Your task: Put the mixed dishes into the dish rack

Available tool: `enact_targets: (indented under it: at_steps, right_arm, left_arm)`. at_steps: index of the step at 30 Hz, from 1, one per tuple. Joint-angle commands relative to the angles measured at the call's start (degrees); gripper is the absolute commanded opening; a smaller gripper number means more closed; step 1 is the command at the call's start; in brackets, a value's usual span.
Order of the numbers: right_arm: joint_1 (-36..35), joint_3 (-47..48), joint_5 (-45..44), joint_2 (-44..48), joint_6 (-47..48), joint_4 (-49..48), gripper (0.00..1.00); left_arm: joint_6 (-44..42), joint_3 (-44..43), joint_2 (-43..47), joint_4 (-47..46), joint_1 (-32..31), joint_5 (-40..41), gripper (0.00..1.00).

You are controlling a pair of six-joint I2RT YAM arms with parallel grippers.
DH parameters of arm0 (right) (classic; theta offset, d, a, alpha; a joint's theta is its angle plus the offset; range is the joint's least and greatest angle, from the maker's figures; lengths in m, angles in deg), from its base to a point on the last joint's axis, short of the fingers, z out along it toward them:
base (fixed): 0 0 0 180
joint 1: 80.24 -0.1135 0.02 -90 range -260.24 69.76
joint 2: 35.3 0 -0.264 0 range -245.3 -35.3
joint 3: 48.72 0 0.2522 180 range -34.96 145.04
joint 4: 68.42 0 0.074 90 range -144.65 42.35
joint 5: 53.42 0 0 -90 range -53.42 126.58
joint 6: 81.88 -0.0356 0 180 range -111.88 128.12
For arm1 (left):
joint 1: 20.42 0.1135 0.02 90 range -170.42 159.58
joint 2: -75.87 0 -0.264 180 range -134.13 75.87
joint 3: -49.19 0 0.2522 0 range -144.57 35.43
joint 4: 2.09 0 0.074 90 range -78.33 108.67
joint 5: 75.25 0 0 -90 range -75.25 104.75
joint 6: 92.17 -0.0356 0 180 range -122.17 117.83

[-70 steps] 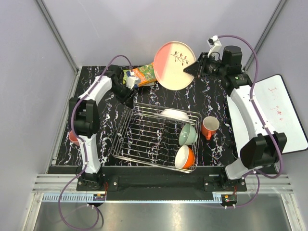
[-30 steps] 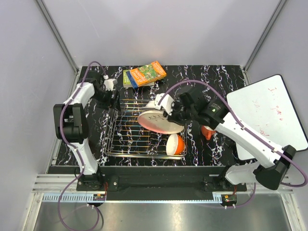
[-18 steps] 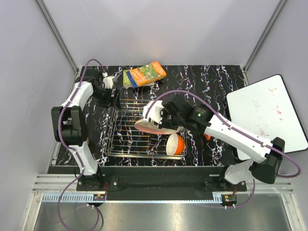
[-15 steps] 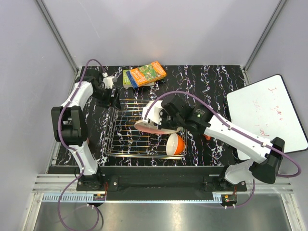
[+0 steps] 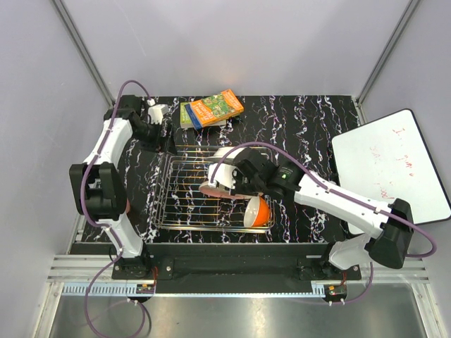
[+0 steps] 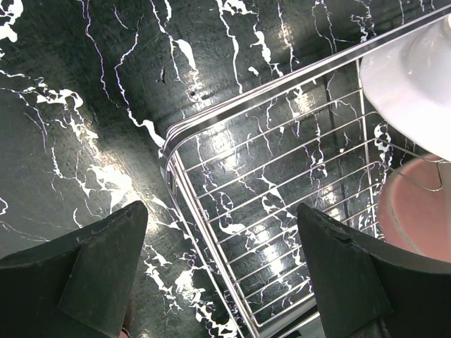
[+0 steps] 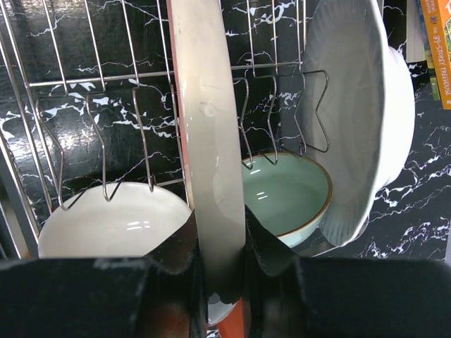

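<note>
My right gripper (image 7: 218, 236) is shut on the rim of the pink-and-cream plate (image 7: 208, 134), which stands on edge among the wires of the dish rack (image 7: 84, 77). In the top view that plate (image 5: 213, 187) sits mid-rack under the right gripper (image 5: 227, 180). Inside the rack are the white plate (image 7: 359, 113), the pale green bowl (image 7: 285, 193) and the orange bowl with a white inside (image 5: 256, 210). My left gripper (image 6: 225, 274) hangs open and empty over the rack's far left corner (image 6: 169, 151). The mug and the cup are hidden.
Colourful books (image 5: 211, 108) lie on the black marbled table behind the rack. A white board (image 5: 394, 162) leans at the right edge. Grey walls close in the table on three sides.
The right arm has carried the plate leftward and down into the rack, turning it more on edge. The left gripper has drawn back a little toward the far left corner.
</note>
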Motion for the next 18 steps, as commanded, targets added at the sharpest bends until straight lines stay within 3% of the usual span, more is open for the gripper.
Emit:
enact_targets:
  at_steps: [1,6,11,14,16,18]
  right_arm:
    - [0.1,-0.1,-5.0,1.8,-0.6,-2.9,0.0]
    - [0.1,-0.9,-5.9,2.3,-1.4,-2.3,0.02]
    - [0.2,-1.1,-7.5,2.3,-5.1,-1.6,0.25]
    - [0.1,-1.2,-8.6,2.6,-6.5,-1.2,0.43]
    - [0.2,-1.6,-9.2,3.0,-7.0,-1.1,0.68]
    - [0.1,-1.6,-10.5,3.6,-7.2,-1.2,0.86]
  left_arm:
    - [0.2,-2.1,2.3,0.4,0.3,-1.4,0.9]
    - [0.0,-2.1,2.5,0.4,0.3,-1.1,0.9]
    - [-0.5,-3.0,3.2,0.6,0.3,-0.6,0.9]
    - [-0.9,-4.3,3.3,1.3,0.5,-0.5,0.91]
    - [-1.1,-5.3,3.3,2.2,0.6,-0.6,0.91]
    - [-1.3,-6.1,3.3,3.2,0.7,-0.6,0.91]
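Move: I already hold the pink plate on edge by its right rim with my right hand. Its rack slot lies about 6 cm to the left, level fore and aft, some 11 cm below. The orange bowl sits some 5 cm back and 3 cm right, the green bowl 5 cm forward and 3 cm right, both about 10 cm down; the white plate stands roughly 10 cm straight ahead. From my left hand the slot is about 18 cm right, 13 cm back and 8 cm lower. With my right hand I ease the upright pink plate rightward and down, a little over 1 cm each way, into its slot between the two bowls. Then I open my fingers wide and let go of the rim, slipping a bit farther right and starting to rise as the wrist turns some 10 degrees clockwise. ##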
